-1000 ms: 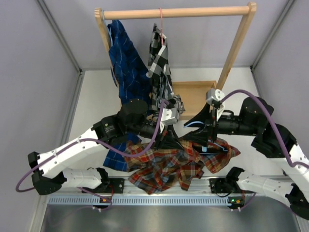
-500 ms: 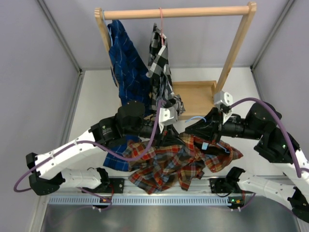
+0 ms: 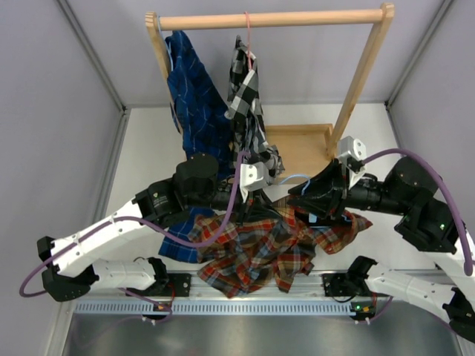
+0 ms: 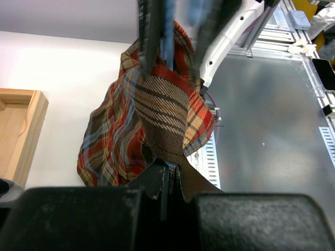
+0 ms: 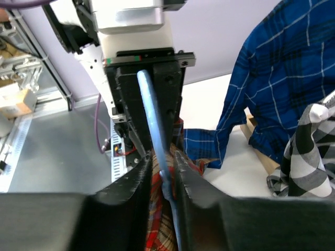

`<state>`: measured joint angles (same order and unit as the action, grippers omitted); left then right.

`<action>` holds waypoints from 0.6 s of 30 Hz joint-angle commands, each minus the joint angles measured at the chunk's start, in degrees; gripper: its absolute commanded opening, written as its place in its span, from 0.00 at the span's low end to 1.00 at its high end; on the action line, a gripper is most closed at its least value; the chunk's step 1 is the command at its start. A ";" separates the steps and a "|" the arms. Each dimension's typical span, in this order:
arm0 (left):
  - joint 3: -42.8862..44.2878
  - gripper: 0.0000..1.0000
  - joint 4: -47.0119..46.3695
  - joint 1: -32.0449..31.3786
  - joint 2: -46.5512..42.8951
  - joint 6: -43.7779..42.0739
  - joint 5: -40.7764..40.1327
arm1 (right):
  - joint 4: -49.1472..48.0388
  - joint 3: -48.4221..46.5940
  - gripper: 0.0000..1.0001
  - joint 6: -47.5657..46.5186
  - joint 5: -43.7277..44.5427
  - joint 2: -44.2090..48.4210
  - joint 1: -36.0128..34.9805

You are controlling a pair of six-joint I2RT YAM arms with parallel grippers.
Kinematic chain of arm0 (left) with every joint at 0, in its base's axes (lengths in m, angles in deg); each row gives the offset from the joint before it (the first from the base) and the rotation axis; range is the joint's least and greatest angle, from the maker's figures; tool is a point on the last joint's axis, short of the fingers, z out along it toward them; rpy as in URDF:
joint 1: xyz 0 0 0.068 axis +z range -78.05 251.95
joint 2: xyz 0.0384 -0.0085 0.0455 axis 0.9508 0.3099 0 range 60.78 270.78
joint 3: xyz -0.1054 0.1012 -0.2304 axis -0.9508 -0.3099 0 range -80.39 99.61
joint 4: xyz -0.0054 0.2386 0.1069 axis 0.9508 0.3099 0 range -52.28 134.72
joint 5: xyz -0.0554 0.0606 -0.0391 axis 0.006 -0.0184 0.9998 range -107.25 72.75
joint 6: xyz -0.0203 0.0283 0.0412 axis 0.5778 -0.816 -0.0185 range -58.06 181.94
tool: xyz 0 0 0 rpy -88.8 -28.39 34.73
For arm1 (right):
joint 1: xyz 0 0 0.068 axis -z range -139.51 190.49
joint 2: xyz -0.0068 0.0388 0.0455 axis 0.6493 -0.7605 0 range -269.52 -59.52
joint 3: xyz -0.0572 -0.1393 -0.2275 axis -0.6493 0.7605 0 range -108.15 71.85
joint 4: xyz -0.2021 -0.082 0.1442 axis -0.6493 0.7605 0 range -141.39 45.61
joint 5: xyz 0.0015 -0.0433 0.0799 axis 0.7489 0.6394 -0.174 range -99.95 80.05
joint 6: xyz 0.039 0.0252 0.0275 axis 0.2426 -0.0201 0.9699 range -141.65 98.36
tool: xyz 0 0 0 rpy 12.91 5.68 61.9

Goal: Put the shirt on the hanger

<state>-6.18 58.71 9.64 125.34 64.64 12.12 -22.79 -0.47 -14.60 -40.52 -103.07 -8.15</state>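
Note:
The red-orange plaid shirt [image 3: 252,248] lies bunched on the table near the front edge, one part lifted toward both grippers. My left gripper [image 4: 168,170] is shut on a brown plaid fold of the shirt [image 4: 162,120], and a sliver of light blue shows in the pinch. The light blue wire hanger [image 5: 154,120] runs from the left gripper's body [image 5: 149,89] down between my right gripper's [image 5: 163,159] fingers. The right jaws stand a little apart around the wire, with shirt cloth [image 5: 162,219] below. In the top view the two grippers [image 3: 260,204] [image 3: 298,200] face each other closely.
A wooden rack [image 3: 274,18] stands behind, holding a dark blue plaid shirt [image 3: 194,96] and a black-and-white checked shirt [image 3: 249,104] on a pink hanger [image 3: 249,37]. Its wooden base [image 3: 300,144] lies just behind the grippers. A metal rail [image 3: 223,305] lines the front edge.
The right gripper sits slightly higher. The shirt's lifted part has risen between the grippers. The left gripper stays shut.

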 commanded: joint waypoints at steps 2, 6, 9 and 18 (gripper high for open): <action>-0.03 0.00 -2.80 0.52 -1.01 -0.85 0.69 | -3.02 -3.01 0.14 0.68 -0.99 0.75 -0.75; -0.03 0.00 -2.80 0.52 -0.75 -0.59 0.79 | -3.11 -2.92 0.00 0.86 -0.64 -0.13 -0.75; -0.39 0.00 -2.54 0.52 -1.01 -0.85 -1.49 | -3.11 -3.10 0.00 0.77 0.76 -0.31 -0.75; -3.36 0.98 3.44 0.52 -13.47 2.20 -42.42 | -1.27 -3.89 0.00 2.61 21.82 3.29 -0.75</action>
<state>-7.36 61.16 9.93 120.07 64.20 -9.91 -22.33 -0.75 -13.72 -29.83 -101.68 -8.18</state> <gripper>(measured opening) 0.983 0.021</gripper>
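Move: Your left fingers are already shut on the shirt collar around the hanger. The hanger hook rises about 6 cm above them, roughly 1 cm ahead and 2 cm to their right. For the right hand, the hook is right between its part-open fingers. From the left hand, the shirt body lies some 18 cm below, 4 cm back and 3 cm left; the black-and-white shirt's lower end hangs about 12 cm ahead, 4 cm left and 12 cm lower. Shut the right fingers on the blue hanger hook while the left hand stays put with its grip. Then open the left fingers wide to let go of the collar, and swing that hand forward and left, about 6 cm, turning it some 20 degrees counter-clockwise. Late on, ease the right hand forward and a little right, turning slightly clockwise, still pinching the hook. ##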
